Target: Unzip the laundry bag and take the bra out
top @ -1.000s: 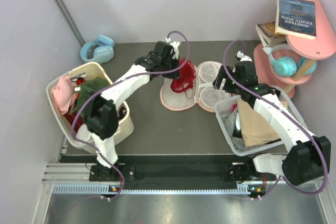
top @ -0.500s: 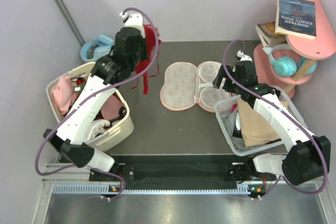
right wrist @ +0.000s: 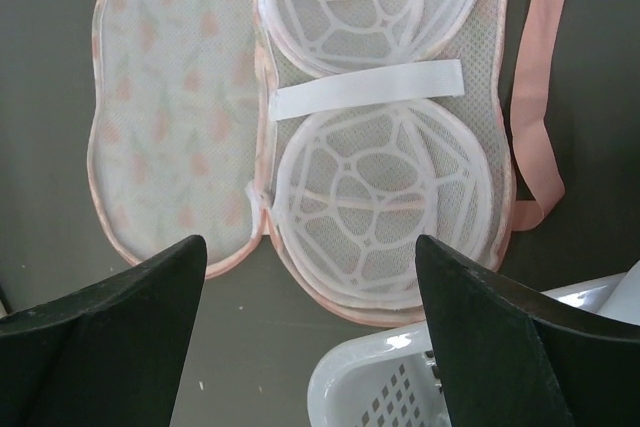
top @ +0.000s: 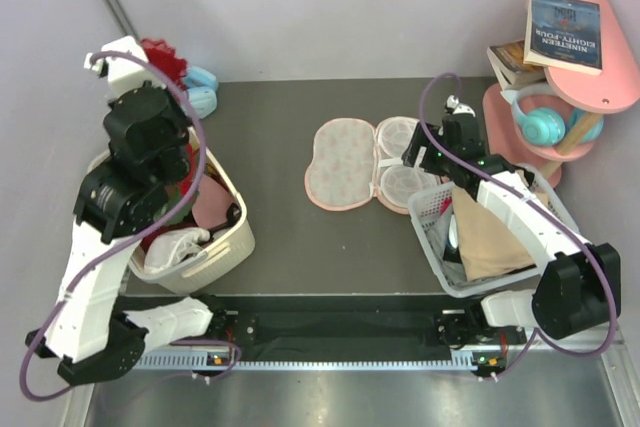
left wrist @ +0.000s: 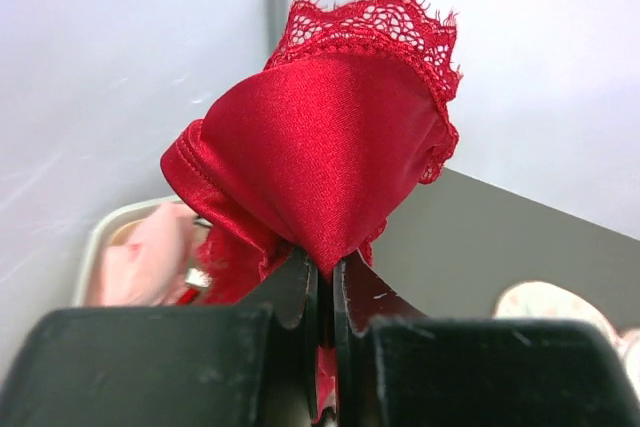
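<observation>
The laundry bag (top: 365,162) lies unzipped and spread flat mid-table, printed lid to the left, pale mesh cups to the right. No red fabric shows inside it (right wrist: 370,167), and its pink loop strap (right wrist: 535,97) trails to the right. The deep red bra (left wrist: 320,147) hangs bunched in my left gripper (left wrist: 325,272), which is shut on a fold of it. In the top view the bra (top: 162,55) is held high at the back left, above the cream basket (top: 225,237). My right gripper (right wrist: 308,247) hovers open over the bag's near-right edge, holding nothing.
The cream basket holds pink and other clothes (left wrist: 140,262). A white basket (top: 435,232) with beige cloth sits under my right arm, its rim (right wrist: 400,387) close to the bag. Blue headphones (top: 203,90) lie back left. A pink shelf (top: 580,87) with books stands back right.
My left arm lifted the bra out of the open bag and swung it up and left to the back-left corner above the cream basket. The right arm barely moved.
</observation>
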### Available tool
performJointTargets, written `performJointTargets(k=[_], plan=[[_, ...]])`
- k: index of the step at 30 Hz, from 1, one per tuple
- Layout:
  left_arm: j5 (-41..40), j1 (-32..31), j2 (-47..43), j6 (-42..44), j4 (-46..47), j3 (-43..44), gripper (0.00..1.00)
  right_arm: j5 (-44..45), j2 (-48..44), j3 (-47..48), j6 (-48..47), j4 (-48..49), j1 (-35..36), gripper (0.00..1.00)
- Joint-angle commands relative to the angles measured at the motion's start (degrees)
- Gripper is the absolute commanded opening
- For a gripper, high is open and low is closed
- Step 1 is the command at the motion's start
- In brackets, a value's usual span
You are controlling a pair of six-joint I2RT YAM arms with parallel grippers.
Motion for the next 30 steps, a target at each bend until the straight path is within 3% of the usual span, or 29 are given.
performJointTargets(k=[1, 4, 8, 13, 20, 22, 23, 26, 30], plan=[[-7.8, 0.0, -4.2, -0.2, -1.8, -4.9, 0.00, -0.6, 0.5, 4.0, 0.9, 3.2, -0.5, 0.84], [-6.6, 0.0, -7.8, -5.5, -2.8, -11.9, 0.00, -1.2, 1.0, 4.3, 1.4, 3.5, -0.4, 0.84], [-5.2, 0.0, -10.0, -11.1, -6.8, -14.9, 0.03, -1.4, 1.0, 4.4, 1.4, 3.5, -0.3, 0.84], [-5.2, 0.0, -10.6, -13.6, -9.1, -16.6, 0.29, -1.5, 1.1, 4.4, 1.3, 3.1, -0.3, 0.84], [-5.2, 0.0, -13.7, -18.5, -12.0, -18.0, 0.38, -1.4, 0.6, 4.0, 1.3, 2.9, -0.1, 0.84], [-4.7, 0.0, -14.2, -20.0, -13.4, -18.5, 0.49, -1.4, 0.6, 3.9, 1.3, 2.9, -0.1, 0.84], [-4.5, 0.0, -14.5, -20.4, -13.7, -18.6, 0.65, -1.4, 0.6, 3.9, 1.3, 3.0, -0.1, 0.84], [-4.0, 0.1, -15.0, -22.3, -15.3, -18.7, 0.83, -1.7, 1.0, 4.2, 1.3, 3.1, 0.1, 0.84], [-5.2, 0.1, -16.1, -23.2, -15.9, -18.7, 0.97, -1.8, 1.0, 4.3, 1.2, 2.9, 0.0, 0.84]])
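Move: The left hand grips the bra about 50 cm up; the laundry basket lies below it, its middle some 28 cm lower, roughly 4 cm back and 4 cm to the left. The blue headphones stand on the table about 28 cm ahead of this hand and 10 cm left; the opened, emptied laundry bag is some 15 cm ahead and 38 cm right. From the idle right hand, the basket is about 50 cm left and 12 cm back. Letting go of the bra over the laundry basket, the left fingers go from shut to almost fully open. The hand sinks about 9 cm while drawing back some 6 cm and slightly left, its first back-and-down stretch still gripping; the fingers begin to part once most of the sinking is done, and it eases on backwards as they spread. ##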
